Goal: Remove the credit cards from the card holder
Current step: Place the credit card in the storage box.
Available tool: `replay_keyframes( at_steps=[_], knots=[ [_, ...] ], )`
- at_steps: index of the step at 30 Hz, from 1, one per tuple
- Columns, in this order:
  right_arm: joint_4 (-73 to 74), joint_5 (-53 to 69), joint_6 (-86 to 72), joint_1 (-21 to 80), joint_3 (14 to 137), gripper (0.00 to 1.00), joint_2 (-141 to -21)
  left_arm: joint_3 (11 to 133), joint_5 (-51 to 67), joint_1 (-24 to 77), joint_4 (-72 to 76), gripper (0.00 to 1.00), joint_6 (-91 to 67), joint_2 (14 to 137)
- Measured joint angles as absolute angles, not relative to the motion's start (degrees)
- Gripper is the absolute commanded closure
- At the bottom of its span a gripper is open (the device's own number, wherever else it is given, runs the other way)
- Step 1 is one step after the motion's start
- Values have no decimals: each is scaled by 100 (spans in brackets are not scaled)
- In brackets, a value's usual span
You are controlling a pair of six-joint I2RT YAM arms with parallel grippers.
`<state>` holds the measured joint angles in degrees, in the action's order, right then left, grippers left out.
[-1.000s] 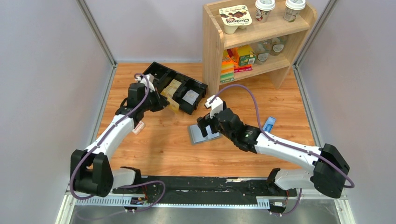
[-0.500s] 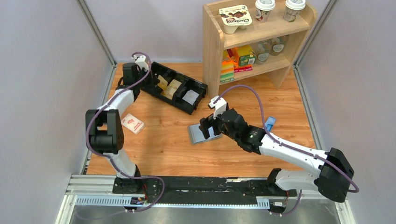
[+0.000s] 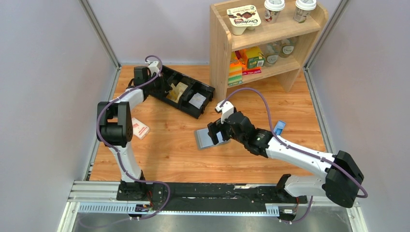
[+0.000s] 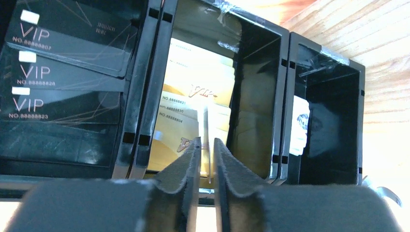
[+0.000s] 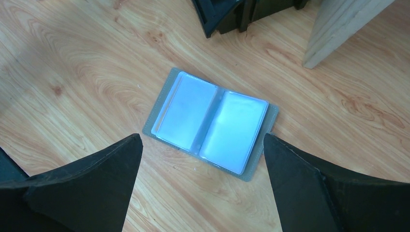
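The grey-blue card holder (image 3: 207, 139) (image 5: 210, 121) lies open and flat on the wooden table, its clear pockets showing only pale blue. My right gripper (image 3: 216, 132) (image 5: 202, 137) hovers well above it, open wide, touching nothing. My left gripper (image 3: 161, 86) (image 4: 206, 141) is over the middle compartment of the black tray (image 3: 205, 92) (image 4: 285, 96). Its jaws stand a sliver apart, and a tan credit card (image 4: 207, 121) stands edge-on in the gap, with light showing on both sides of it. Several gold credit cards (image 4: 203, 82) lie under it.
Black VIP cards (image 4: 63, 63) fill the tray's left compartment. A white-and-red box (image 3: 139, 128) lies by the left arm, and a blue-and-white packet (image 3: 278, 128) lies right of the holder. A wooden shelf (image 3: 261, 43) stands at the back right.
My left arm shifted at the tray, carrying the tan card, and its jaws have just parted slightly. The right gripper stayed over the holder.
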<state>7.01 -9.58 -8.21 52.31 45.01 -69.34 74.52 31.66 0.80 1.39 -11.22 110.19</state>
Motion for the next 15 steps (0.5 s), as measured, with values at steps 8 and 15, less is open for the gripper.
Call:
replay_keyframes(
  at_steps=[8, 15],
  knots=[
    [884, -864, -899, 5221, 4692, 0, -7356, 7605, 2519, 117, -449, 58, -829, 11028],
    [1236, -893, -972, 5221, 5107, 0, -7756, 8001, 1487, 185, -1406, 54, -685, 10530]
  ],
)
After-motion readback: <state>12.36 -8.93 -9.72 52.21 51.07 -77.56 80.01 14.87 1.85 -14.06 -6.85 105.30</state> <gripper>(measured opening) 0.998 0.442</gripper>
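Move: The left hand's closed tips hold a gold card just over the storage box's gold-card compartment, whose middle lies about 2 cm ahead, 3 cm right and 5 cm below. From that hand the black cards sit some 6 cm ahead and 6 cm left, the white cards about 11 cm right and 3 cm back. The open card holder lies roughly 2 cm ahead, 3 cm left and 12 cm below the right hand; the gold compartment is 22 cm ahead and 18 cm left of it. Left fingers open, releasing the gold card, and shift 4 cm left, dipping then rising; right hand sinks 2 cm. ##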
